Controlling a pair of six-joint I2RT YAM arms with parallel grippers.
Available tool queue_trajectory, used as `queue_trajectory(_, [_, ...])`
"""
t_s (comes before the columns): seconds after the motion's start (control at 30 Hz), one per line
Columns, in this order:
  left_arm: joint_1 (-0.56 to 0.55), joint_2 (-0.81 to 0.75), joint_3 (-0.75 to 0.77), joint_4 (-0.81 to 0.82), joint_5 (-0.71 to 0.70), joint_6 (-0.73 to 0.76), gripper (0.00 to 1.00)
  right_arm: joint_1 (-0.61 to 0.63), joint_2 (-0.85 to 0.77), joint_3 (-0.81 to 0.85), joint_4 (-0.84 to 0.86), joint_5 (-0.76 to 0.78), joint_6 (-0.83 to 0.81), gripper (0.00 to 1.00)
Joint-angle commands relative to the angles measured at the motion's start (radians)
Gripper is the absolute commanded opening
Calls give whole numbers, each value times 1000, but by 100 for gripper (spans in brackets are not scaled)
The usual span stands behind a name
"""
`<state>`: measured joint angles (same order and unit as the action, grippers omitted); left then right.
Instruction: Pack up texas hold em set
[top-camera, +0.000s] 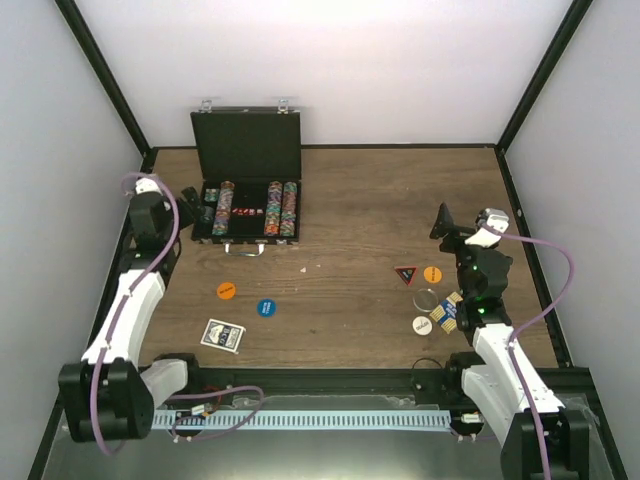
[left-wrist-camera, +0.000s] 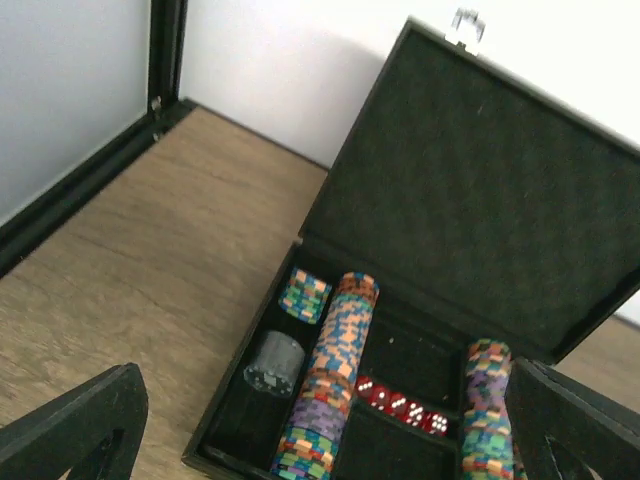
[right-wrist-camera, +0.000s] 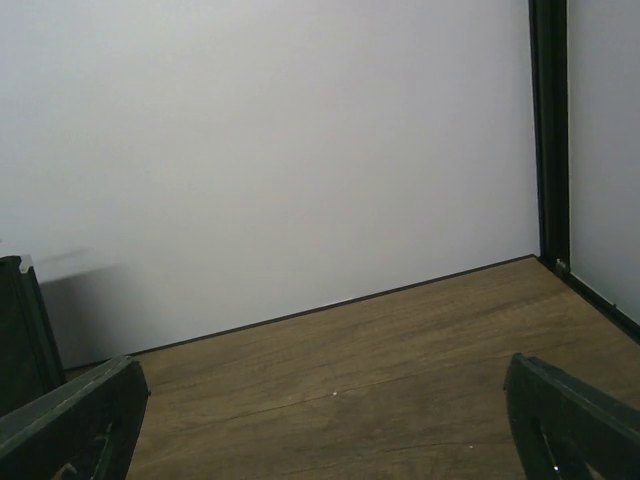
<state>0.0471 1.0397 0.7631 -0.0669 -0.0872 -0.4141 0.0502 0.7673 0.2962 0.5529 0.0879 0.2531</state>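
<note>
The black case (top-camera: 247, 150) of the texas hold em set stands open at the back left, lid upright. Inside lie rows of multicoloured chips (left-wrist-camera: 340, 370) and red dice (left-wrist-camera: 402, 407). My left gripper (top-camera: 192, 203) hovers open at the case's left end; the left wrist view shows its fingers (left-wrist-camera: 85, 415) spread wide over the tray. On the table lie a black-and-white deck (top-camera: 222, 335), an orange disc (top-camera: 227, 290), a blue disc (top-camera: 265, 308), a dark triangle (top-camera: 405, 273), another orange disc (top-camera: 432, 273) and a white disc (top-camera: 422, 325). My right gripper (top-camera: 452, 228) is open above bare table, right of the triangle.
A blue-and-yellow card pack (top-camera: 447, 312) lies beside the right arm, next to a clear disc (top-camera: 425, 298). A grey translucent stack (left-wrist-camera: 272, 362) sits in the case's left compartment. Black frame posts (top-camera: 100, 75) and white walls enclose the table (top-camera: 360, 200).
</note>
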Motion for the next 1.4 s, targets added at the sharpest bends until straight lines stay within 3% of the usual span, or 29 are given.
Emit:
queue_trajectory(0.0, [6,120,76,-52,55,73,100,6,-14,12,-2,-87,8,100])
queue_trajectory(0.2, [71,386,198,-130,124,146,98,5,-51,-6,15,-129,-8,100])
queue_trajectory(0.33, [117,506,210,-35,193,153,85,6,-44,-6,19,-134,-11,100])
queue_trajectory(0.53, [136,664,303,-93,304,198,66,5,-10,4,12,-116,-18,100])
queue_trajectory(0.8, [147,680,246,-78,318,212,55,5,0,-3,15,-73,-23,100])
queue_trajectory(1.03, [149,742,305,-152,289,213,39,5,1,-7,17,-74,-24,100])
queue_trajectory(1.37, [151,774,317,-167,248,226,32,5,3,-9,14,-63,-25,100])
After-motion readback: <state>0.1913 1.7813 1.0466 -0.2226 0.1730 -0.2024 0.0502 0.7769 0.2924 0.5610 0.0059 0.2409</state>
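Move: Ahead of the open left hand by about 8 cm, some 2 cm to its left and 22 cm below, lies the front part of the case's left wall. At much the same depth, the clear cylinder is about 12 cm ahead and 2 cm right, the short chip stack 16 cm ahead and 3 cm right, and the long chip row 13 cm ahead and 6 cm right. From the right hand that wall part lies roughly 12 cm ahead, 58 cm left and 23 cm below. Plunging about 20 cm down and some 8 cm forward, the left hand heads for the front part of the case's left wall, then slows and eases back a centimetre as it sinks the last bit. Its fingers tip some 35 degrees steeper downward and narrow from wide open to about a third, ending with one on the table side and one on the slot side of the wall; contact can't be seen. ##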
